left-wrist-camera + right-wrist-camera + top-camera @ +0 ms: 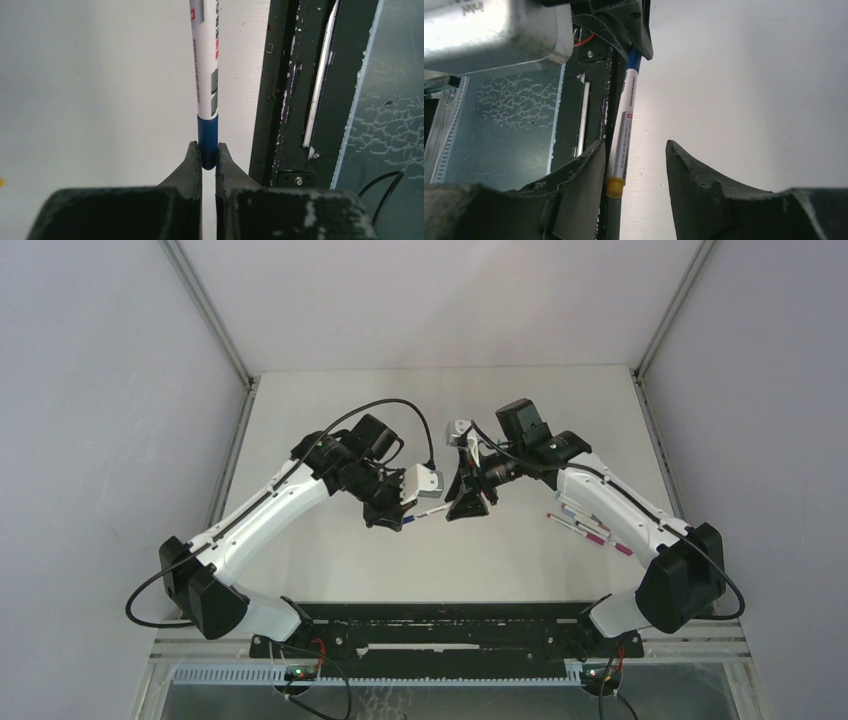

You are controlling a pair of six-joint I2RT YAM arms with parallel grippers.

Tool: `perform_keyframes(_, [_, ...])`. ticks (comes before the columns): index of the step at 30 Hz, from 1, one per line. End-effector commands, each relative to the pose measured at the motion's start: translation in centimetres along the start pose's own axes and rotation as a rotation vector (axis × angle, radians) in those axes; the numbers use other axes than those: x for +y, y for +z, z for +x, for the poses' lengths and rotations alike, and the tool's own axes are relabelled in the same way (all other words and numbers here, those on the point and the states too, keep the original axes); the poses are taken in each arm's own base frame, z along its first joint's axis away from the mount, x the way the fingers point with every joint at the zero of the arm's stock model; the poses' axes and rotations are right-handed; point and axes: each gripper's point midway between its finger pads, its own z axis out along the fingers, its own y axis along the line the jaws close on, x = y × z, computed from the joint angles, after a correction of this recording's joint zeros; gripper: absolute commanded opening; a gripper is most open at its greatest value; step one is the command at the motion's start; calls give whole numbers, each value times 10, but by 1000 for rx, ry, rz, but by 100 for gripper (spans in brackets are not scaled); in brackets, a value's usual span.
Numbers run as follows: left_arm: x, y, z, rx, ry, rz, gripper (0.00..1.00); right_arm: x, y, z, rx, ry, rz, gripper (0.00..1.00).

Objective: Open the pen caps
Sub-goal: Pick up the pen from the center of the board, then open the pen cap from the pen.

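A white-barrelled pen (pixel 430 510) hangs in the air between my two grippers above the middle of the table. My left gripper (pixel 209 152) is shut on the pen's blue cap (pixel 207 135), and the barrel (pixel 206 65) points straight away from it. In the right wrist view the pen (pixel 624 125) ends in a stubby orange-yellow cap (pixel 615 186). My right gripper (pixel 635 150) is open around that end. The cap lies against the left finger (pixel 584 170), with a wide gap to the other finger. From above, the right gripper (pixel 468 505) faces the left gripper (pixel 405 520).
Several more white pens with coloured ends (pixel 590 528) lie on the table (pixel 330 420) under my right forearm. A black rail (pixel 450 625) runs along the near edge between the arm bases. Grey walls enclose the left, right and back.
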Motion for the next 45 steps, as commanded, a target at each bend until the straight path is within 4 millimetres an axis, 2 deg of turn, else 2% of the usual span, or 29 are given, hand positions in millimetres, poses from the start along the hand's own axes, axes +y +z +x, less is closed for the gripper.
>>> perform_keyframes(1, [-2,-13,-19,-64,49,-8,0,7,-4,-18,-46,-116,6,45])
perform_keyframes(9, [0,-11,-18,-53,35,-7,0,19,-1,-19,-51,-129,-37,44])
perform_keyframes(14, [1,-9,-19,-50,29,-6,0,23,2,-19,-49,-137,-45,38])
perform_keyframes(18, [2,-8,-18,-47,25,-5,0,22,3,-19,-49,-132,-48,27])
perform_keyframes(23, [2,-9,-21,-55,25,-7,0,21,5,-17,-40,-132,-45,0])
perform_keyframes(25, [3,-9,-22,-59,25,-9,3,19,5,-16,-36,-133,-39,0])
perform_keyframes(28, [3,-11,-24,-71,30,-20,12,16,4,-17,-40,-127,-27,0])
perform_keyframes(31, [3,-14,-27,-91,35,-33,26,16,0,-21,-64,-99,-42,0])
perform_keyframes(35, [3,-17,-34,-134,39,-49,36,15,-7,-25,-98,-52,-71,0])
perform_keyframes(45, [1,-17,-47,-188,21,-32,37,9,-8,-23,-107,-32,-68,0])
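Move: The left hand already holds the pen by its blue end, the pen's middle about 5 cm to its right, 1 cm ahead and 2 cm higher. From the half-open right hand that middle lies some 5 cm left, 2 cm back and 2 cm lower, with the yellow end already between its fingers. The loose orange cap lies roughly 20 cm ahead of the left hand, 12 cm left, 17 cm down; the pile of pens some 29 cm right of the right hand, level with it and 20 cm below. Back and slightly left, about 1 cm, the right hand eases onto the pen and shuts its fingers on the body near the yellow end. Only then does the left hand open to let go of the blue end, drifting right and up some 2 cm with its fingers either side of it, while the right hand comes forward again and lifts the pen about 1.5 cm. ##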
